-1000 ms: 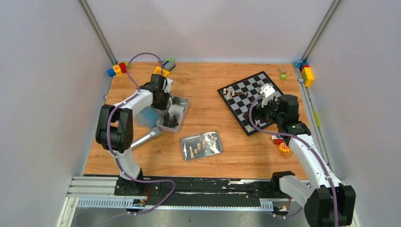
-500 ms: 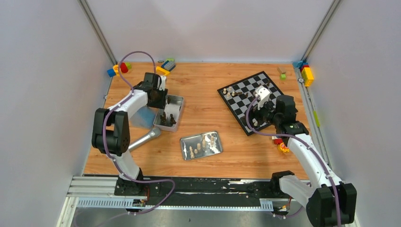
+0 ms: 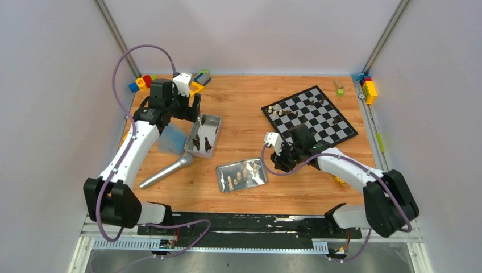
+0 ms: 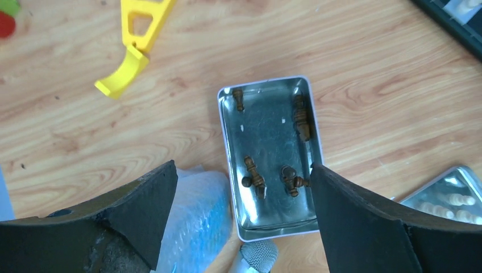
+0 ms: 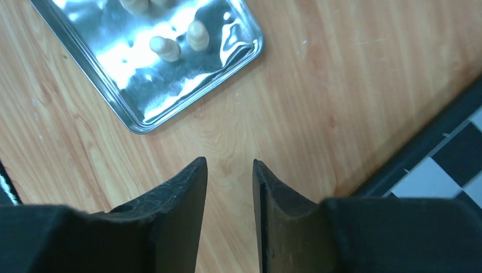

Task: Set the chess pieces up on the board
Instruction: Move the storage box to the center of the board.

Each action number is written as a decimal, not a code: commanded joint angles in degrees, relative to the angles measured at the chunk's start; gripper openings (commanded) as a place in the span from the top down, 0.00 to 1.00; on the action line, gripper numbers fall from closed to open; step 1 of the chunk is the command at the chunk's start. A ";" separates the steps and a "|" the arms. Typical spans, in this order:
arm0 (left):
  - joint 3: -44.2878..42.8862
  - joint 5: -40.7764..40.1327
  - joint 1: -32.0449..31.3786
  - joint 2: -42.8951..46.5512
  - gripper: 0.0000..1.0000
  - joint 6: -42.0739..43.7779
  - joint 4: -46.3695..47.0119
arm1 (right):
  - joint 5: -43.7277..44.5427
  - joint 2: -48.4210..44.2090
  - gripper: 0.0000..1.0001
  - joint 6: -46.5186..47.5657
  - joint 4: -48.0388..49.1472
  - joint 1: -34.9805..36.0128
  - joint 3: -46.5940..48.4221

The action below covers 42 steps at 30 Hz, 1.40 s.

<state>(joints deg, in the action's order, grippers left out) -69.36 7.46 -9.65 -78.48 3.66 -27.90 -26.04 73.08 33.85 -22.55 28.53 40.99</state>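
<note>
The checkered board [image 3: 311,118] lies at the back right with several cream and dark chess pieces [image 3: 278,110] on it. Dark pieces [image 4: 254,176] lie in a metal tray [image 4: 271,211], also seen from the top [image 3: 214,120]. My left gripper [image 4: 243,170] hangs open and empty above this tray; from the top it is at the tray's far end [image 3: 191,107]. Cream pieces [image 5: 165,48] stand in a second tray [image 5: 142,122]. My right gripper [image 5: 227,165] is open by a narrow gap and empty over bare wood, between that tray [image 3: 223,169] and the board's near corner [image 5: 449,148].
A blue plastic bag [image 4: 193,227] and a grey microphone [image 3: 167,169] lie left of the dark-piece tray. A yellow toy part [image 4: 133,48] lies behind it. Colourful blocks sit at the back left [image 3: 143,82] and along the right edge [image 3: 369,90].
My right gripper has left the board and swung left and nearer, to the wood beside the cream-piece tray. My left gripper has lifted and drawn back from the dark-piece tray.
</note>
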 commanded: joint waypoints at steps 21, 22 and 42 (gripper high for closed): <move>-4.19 -2.39 0.25 13.82 0.04 9.79 -8.17 | 0.49 24.92 0.85 0.31 3.98 23.50 16.68; -4.28 -2.64 0.25 14.19 0.04 9.96 -8.50 | 0.36 26.13 0.85 -0.40 4.14 24.38 18.09; -9.27 -4.03 0.25 12.89 0.03 12.11 -9.86 | -3.31 44.13 0.84 -8.91 4.63 33.45 44.24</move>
<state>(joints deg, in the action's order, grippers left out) -76.69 2.92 -9.65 -64.88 14.50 -38.46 -28.47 118.32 25.69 -17.43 62.30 83.40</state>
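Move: The tray of white pieces lies about 14 cm to the left of my right hand, 4 cm back and 6 cm below. Beyond it the storage box with the dark pieces stands some 30 cm left and 11 cm ahead of that hand, and the chessboard's middle is 16 cm ahead and 13 cm right. From my raised left hand the tray is about 17 cm right, 19 cm back and 20 cm below. I drop my right hand about 5 cm to tray level, narrowing the fingers, then sweep it some 28 cm left and a little back, pushing the tray along with it towards the space on my side of the storage box while the wrist turns about 30 degrees counter-clockwise. Meanwhile my empty left hand, fingers still wide open, backs off, up some 10 cm and back 5, away from the storage box. ##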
